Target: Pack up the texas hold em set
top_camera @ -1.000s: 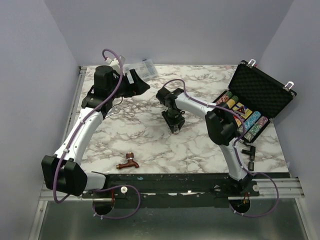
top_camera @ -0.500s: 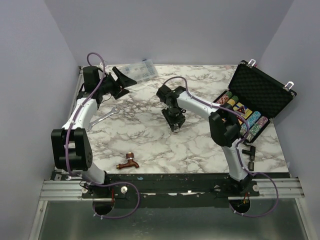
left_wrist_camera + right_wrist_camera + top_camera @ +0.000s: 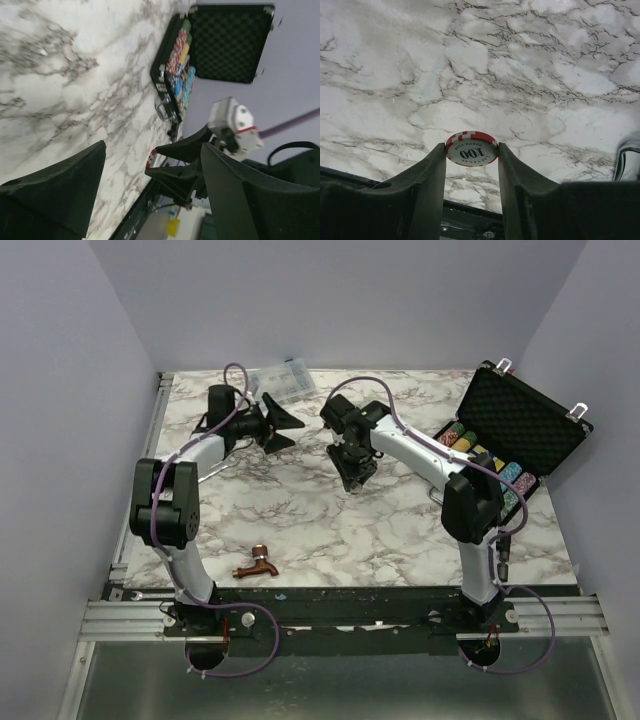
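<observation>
The texas hold em set's black case (image 3: 520,425) lies open at the right of the table, with multicoloured chip rows (image 3: 485,472) in its base. It also shows far off in the left wrist view, the case (image 3: 227,45) seen end-on. My right gripper (image 3: 471,150) is shut on a red and white "100" poker chip (image 3: 471,148), held by its edges above the marble. That right gripper (image 3: 352,480) hangs over the table's middle. My left gripper (image 3: 293,435) stands open and empty just left of it, pointing at it. From the left wrist the chip (image 3: 151,159) shows as a red edge.
A clear plastic compartment box (image 3: 285,377) sits at the back edge behind the left gripper. A copper faucet (image 3: 256,565) lies near the front edge. Small black parts (image 3: 498,543) rest in front of the case, by the right arm.
The left arm has swung in from the back left corner, bringing its gripper right toward the table's middle, jaws slightly narrower. The right gripper has risen straight up, still holding the chip.
</observation>
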`<state>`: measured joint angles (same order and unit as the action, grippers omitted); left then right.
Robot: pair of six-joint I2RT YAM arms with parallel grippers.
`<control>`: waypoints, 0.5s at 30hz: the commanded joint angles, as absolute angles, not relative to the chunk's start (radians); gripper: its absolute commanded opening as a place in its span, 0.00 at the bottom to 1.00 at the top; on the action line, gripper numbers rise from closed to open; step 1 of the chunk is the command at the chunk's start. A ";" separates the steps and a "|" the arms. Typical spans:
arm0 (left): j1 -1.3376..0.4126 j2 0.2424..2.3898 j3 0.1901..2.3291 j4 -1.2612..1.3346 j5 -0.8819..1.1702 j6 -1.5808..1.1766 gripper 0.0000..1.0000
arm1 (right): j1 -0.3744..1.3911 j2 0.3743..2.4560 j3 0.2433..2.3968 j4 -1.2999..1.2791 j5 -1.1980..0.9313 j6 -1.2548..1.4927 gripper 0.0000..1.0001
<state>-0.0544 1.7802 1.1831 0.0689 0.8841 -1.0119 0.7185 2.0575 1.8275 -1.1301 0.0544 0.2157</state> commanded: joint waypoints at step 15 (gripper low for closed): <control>-0.381 2.085 1.201 0.647 1.258 -1.335 0.51 | 0.717 1.935 1.818 -1.175 0.075 0.204 0.00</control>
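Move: The 100 chip is already pinched in the right fingers. From the left gripper it lies some 16 cm to the right, 11 cm back and about 9 cm lower. The open case stands about 35 cm to the right of the chip, some 8 cm farther out and 7 cm below it. The clear plastic box lies roughly 23 cm ahead of the left gripper, 5 cm to its left and 16 cm below. Sweep the left gripper to the right and back, about 15 cm, dipping some 4 cm, towards the chip in the right fingers. Turn it clockwise some 30 degrees until its fingers point straight to the right, and narrow them partway without pinching. Meanwhile raise the right hand about 3 cm, then hold it still, keeping its grip on the chip. ##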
